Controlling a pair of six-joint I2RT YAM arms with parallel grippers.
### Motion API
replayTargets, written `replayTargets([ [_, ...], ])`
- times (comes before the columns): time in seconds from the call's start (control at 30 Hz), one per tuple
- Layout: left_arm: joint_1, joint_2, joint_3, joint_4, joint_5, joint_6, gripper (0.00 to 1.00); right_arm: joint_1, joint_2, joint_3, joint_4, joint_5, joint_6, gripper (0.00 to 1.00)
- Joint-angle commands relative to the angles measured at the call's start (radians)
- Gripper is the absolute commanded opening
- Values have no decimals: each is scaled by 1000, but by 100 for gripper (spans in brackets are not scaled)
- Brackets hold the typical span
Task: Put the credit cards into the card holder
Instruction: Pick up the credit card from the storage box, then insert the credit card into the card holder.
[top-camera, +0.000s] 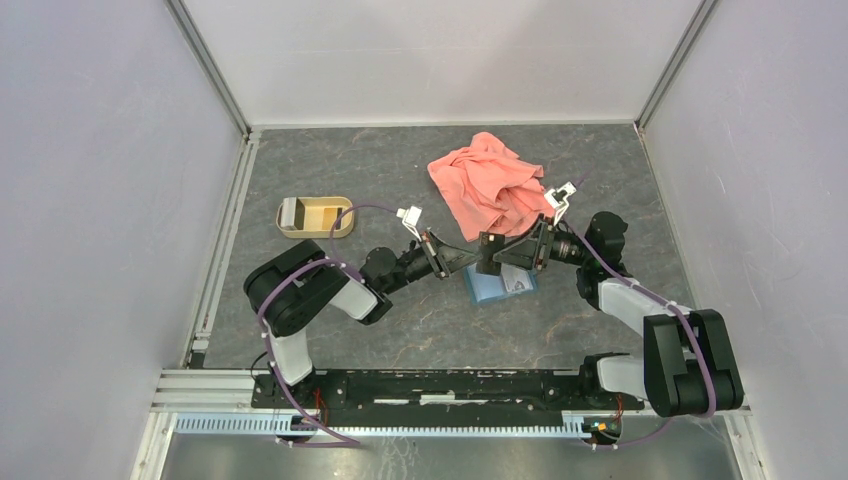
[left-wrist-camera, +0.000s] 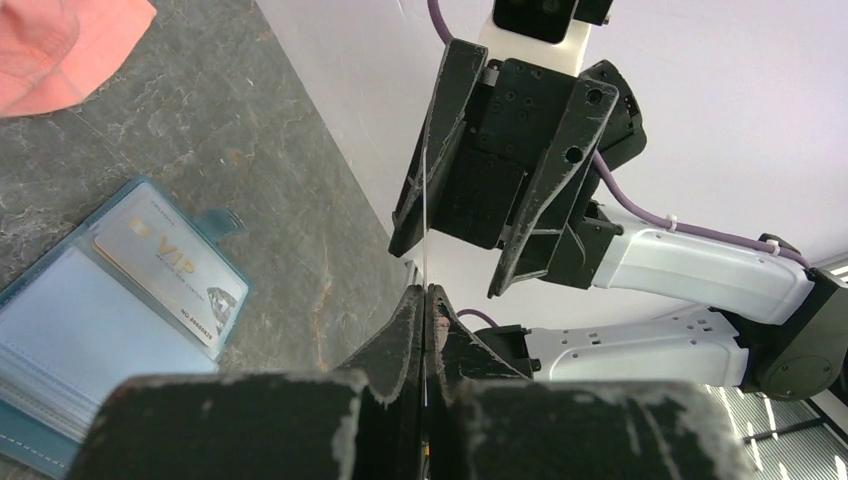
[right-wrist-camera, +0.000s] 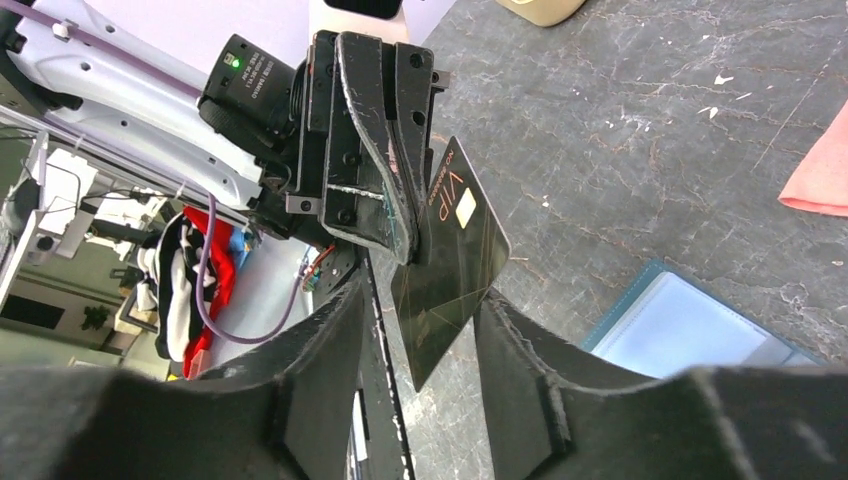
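The card holder (top-camera: 497, 290) lies open on the table just below both grippers, its light blue inside up. One pale credit card marked VIP (left-wrist-camera: 170, 272) sits in its pocket. My left gripper (top-camera: 472, 258) is shut on a second, dark credit card (right-wrist-camera: 455, 245) and holds it in the air above the table; in the left wrist view that card (left-wrist-camera: 425, 220) shows edge-on. My right gripper (right-wrist-camera: 425, 300) faces the left one, open, its fingers on either side of the card's free corner. The card's edge lies against one finger (right-wrist-camera: 510, 335); the other stands apart.
A salmon-pink cloth (top-camera: 490, 185) lies crumpled behind the grippers. A tan oval tray (top-camera: 313, 217) stands at the back left. White walls enclose the grey table on three sides.
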Motion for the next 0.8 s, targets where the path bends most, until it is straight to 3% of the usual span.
replayTargets([
  [0.0, -8, 11, 33, 242, -35, -24, 2, -4, 5, -4, 83, 21, 52, 45],
  [0.17, -9, 15, 36, 240, -37, -25, 3, -4, 21, 0, 95, 7, 64, 15],
  [0.23, -9, 16, 30, 242, -43, -29, 9, -4, 27, 4, 102, -4, 62, 0],
  [0.37, 10, -9, -29, 227, -81, 9, 33, -4, 11, 30, -24, -22, -99, 0],
  [0.53, 124, -169, -166, 105, -105, 136, 54, -6, -34, 116, -463, 4, -558, 0],
  [0.6, 140, -305, -196, -87, -135, 271, 61, -9, -38, 136, -560, 22, -663, 0],
  [0.7, 120, -561, -120, -656, -242, 631, 79, -27, -26, 143, -618, 32, -724, 0],
  [0.77, 113, -675, -71, -887, -299, 786, 88, -42, 3, 155, -668, 21, -762, 0],
])
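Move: The black credit card is still pinched in my left hand, its middle about 3 cm to that hand's right and 1 cm ahead. From my half-open right hand the card lies roughly 3 cm left and 1 cm ahead, at the same height. From my right hand, the open card holder is some 17 cm below, about 3 cm back and 2 cm left; the pink cloth is roughly 15 cm ahead and 3 cm left. The storage box is some 31 cm left of my left hand and 10 cm ahead. I hold both hands nearly still while my right fingers shut on the free side of the card; only then do my left fingers open wide and let go. My left hand backs off about 9 cm left and a little forward, dipping slightly before rising, and turns counter-clockwise towards the storage box. My right hand keeps its pinch, sinks about 3 cm towards the card holder and tips its fingers down. ##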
